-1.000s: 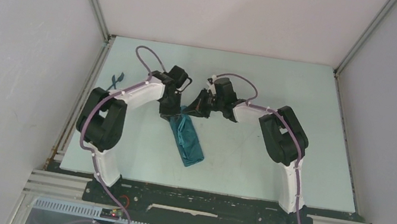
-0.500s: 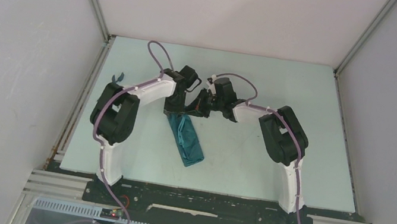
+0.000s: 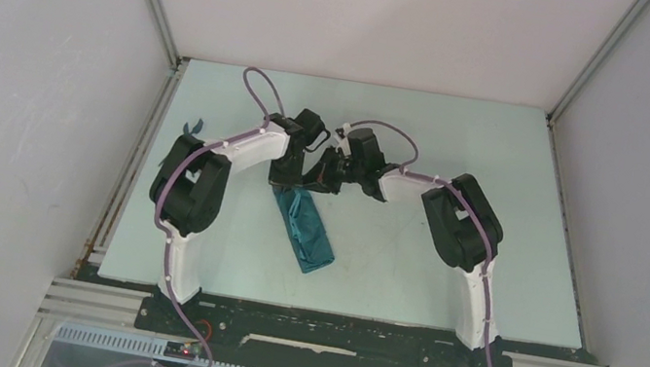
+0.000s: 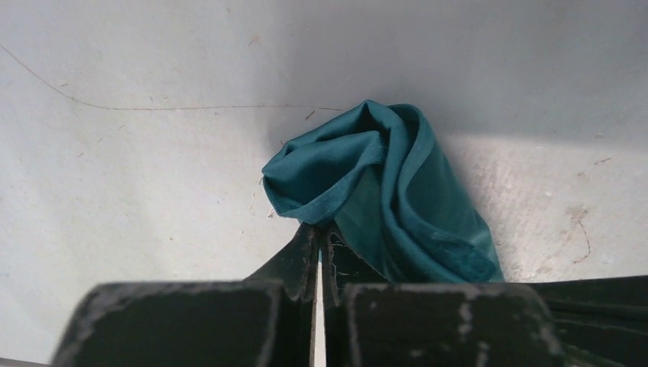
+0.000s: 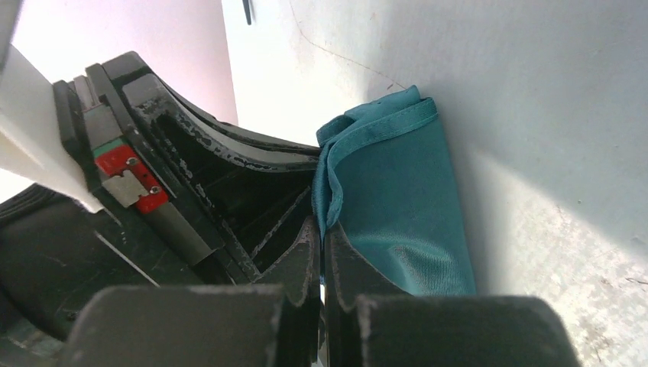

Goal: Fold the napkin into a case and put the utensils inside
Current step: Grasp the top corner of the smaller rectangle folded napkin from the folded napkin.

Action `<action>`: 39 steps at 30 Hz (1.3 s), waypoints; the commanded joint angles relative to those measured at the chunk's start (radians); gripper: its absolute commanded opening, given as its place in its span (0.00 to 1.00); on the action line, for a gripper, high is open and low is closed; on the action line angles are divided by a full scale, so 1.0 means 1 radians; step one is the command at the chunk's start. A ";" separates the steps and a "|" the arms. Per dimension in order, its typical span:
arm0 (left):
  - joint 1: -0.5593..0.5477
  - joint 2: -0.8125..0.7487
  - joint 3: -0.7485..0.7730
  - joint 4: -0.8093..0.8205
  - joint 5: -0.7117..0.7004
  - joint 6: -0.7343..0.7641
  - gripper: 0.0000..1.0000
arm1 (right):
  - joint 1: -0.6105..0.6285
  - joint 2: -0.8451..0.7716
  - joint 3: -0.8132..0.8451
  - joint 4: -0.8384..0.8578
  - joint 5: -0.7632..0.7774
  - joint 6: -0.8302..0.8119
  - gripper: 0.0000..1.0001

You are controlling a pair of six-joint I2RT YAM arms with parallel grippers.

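Note:
The teal napkin (image 3: 307, 234) lies as a narrow oblong bundle, a case shape, slanting across the middle of the table. Both grippers meet at its far end. My left gripper (image 4: 319, 229) is shut, with the hem of the napkin (image 4: 397, 191) pinched at its tips. My right gripper (image 5: 322, 228) is also shut, gripping a folded edge of the napkin (image 5: 397, 199). From above, the left gripper (image 3: 288, 181) and right gripper (image 3: 318, 180) sit almost touching. A small dark blue item (image 3: 192, 127), possibly the utensils, lies at the table's left edge, partly hidden by the left arm.
The pale table (image 3: 473, 158) is boxed in by white walls at the back and both sides. The left gripper's black body (image 5: 191, 176) fills the left of the right wrist view, close beside the right fingers. Both arm bases stand at the near edge.
The left arm shifted slightly at the napkin's far end, and its gripper went from open to shut on the cloth. The right gripper stayed shut and edged slightly left.

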 commanded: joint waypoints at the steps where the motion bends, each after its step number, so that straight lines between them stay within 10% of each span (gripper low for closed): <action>1: 0.005 -0.065 -0.004 0.032 0.047 0.025 0.00 | 0.028 0.024 0.024 0.044 -0.024 -0.021 0.00; 15: 0.091 -0.122 -0.069 0.059 0.199 0.034 0.00 | 0.061 0.094 0.031 0.092 -0.018 -0.052 0.00; 23: 0.096 -0.129 -0.100 0.078 0.223 0.024 0.00 | 0.033 0.048 -0.005 0.133 -0.088 -0.055 0.33; 39: 0.098 -0.136 -0.129 0.095 0.219 0.026 0.00 | -0.001 -0.005 -0.030 0.166 -0.099 -0.030 0.40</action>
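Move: The folded napkin's top end, already nipped by both hands, is the thing handled: its middle lies about 2 cm back, 2 cm left and 3 cm below the right hand, and about 1 cm back, 2 cm right and level with the left hand. From the right hand, the napkin's near end is some 16 cm back and 6 cm right, and the crossed utensils about 5 cm ahead and 28 cm left, all some 4 cm lower. The napkin's top edge, still pinched by the right fingers, is lowered about 3.5 cm while going some 2 cm back and 2 cm left, towards the left hand; there the right fingers open to a bit over a third and let go, then rise nearly 2 cm. The left hand keeps its pinch on the top corner, easing back about 1 cm and rolling some 10 degrees, its left side dipping. ##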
